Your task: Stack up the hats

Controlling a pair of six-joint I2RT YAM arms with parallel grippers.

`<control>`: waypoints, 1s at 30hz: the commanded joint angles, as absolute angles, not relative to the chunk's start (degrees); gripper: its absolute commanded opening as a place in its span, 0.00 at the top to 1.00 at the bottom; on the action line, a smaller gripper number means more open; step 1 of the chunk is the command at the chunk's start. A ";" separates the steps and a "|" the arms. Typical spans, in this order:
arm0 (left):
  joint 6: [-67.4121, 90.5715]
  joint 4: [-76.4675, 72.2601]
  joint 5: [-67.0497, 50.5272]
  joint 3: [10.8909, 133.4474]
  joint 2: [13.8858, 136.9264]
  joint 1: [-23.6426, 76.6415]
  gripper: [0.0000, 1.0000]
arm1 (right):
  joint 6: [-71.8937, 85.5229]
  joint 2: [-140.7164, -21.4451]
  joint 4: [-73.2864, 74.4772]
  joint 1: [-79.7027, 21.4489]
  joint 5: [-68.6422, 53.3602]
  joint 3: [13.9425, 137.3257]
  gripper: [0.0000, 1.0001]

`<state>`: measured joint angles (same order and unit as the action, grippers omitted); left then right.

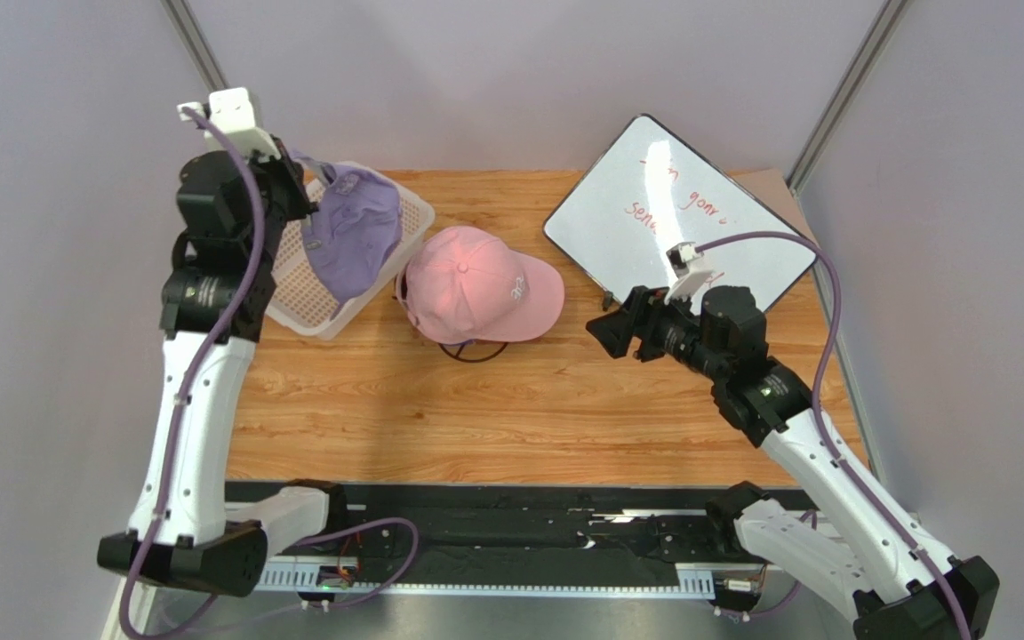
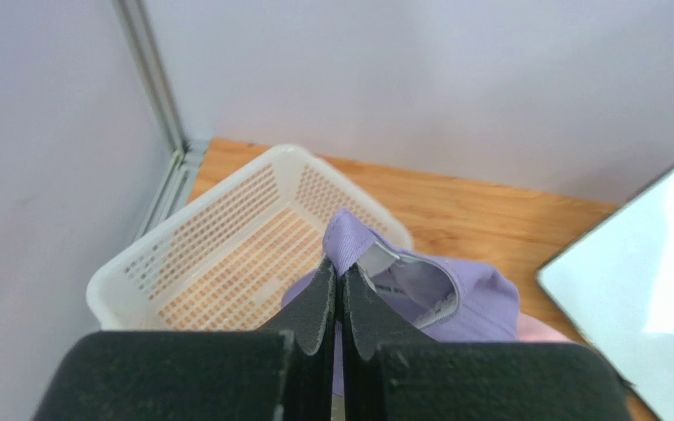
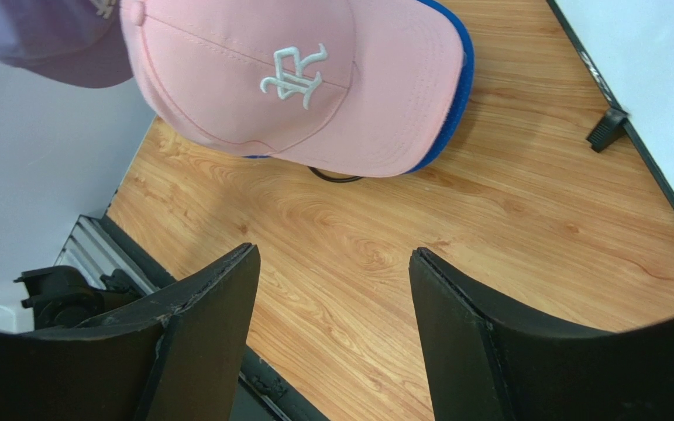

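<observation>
My left gripper (image 1: 307, 175) (image 2: 340, 268) is shut on the back edge of the lavender hat (image 1: 352, 231) (image 2: 477, 298), which hangs over the white mesh basket (image 1: 293, 287) (image 2: 226, 246). At mid-table the light pink hat (image 1: 484, 283) (image 3: 314, 79) sits on top of a pile, and a royal blue brim (image 3: 456, 96) peeks out beneath it. A bit of black wire stand (image 1: 475, 352) (image 3: 336, 176) shows under the pile. My right gripper (image 1: 600, 334) (image 3: 332, 263) hovers open above bare wood to the right of the pile, holding nothing. The lavender hat (image 3: 42, 35) also shows in the right wrist view's corner.
A whiteboard (image 1: 678, 214) (image 3: 648, 88) (image 2: 648, 281) with red writing lies at the back right, close behind my right arm. Grey walls enclose the table on the left, back and right. The basket sits in the back left corner.
</observation>
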<state>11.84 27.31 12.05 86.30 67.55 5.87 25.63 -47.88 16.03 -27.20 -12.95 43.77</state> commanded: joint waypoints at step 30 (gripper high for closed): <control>32.87 20.74 -23.03 114.52 74.26 38.58 1.00 | 26.72 -45.36 -23.46 -28.39 -39.91 33.06 0.24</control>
<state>31.46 25.54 -24.18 110.26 73.65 35.35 28.86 -47.86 -15.38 -28.12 -40.51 34.63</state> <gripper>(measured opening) 0.006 0.729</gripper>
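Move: The left hand holds the purple hat; the pink hat on top of the stack lies some 20 cm to its right, level with it fore and aft and about 28 cm lower. The white basket is about 8 cm ahead and 34 cm below that hand. From the empty right hand, the purple hat hangs about 32 cm left, 11 cm ahead and 10 cm higher; the pink hat is 16 cm left, 12 cm ahead and 10 cm below, the whiteboard 15 cm right and 21 cm ahead. Still pinching the purple hat by its strap end, the left hand first climbs and draws back, then sweeps mainly rightward, about 26 cm in all, ending some 15 cm higher and 15 cm farther back while swinging roughly 65 degrees clockwise, so the brim comes round to the right hand. The right hand goes to meet the hat with its fingers kept open, shifting about 6 cm left, 5 cm back and 5 cm up (rising a little higher midway, then easing down) and turning about 30 degrees counter-clockwise to face the hat. ##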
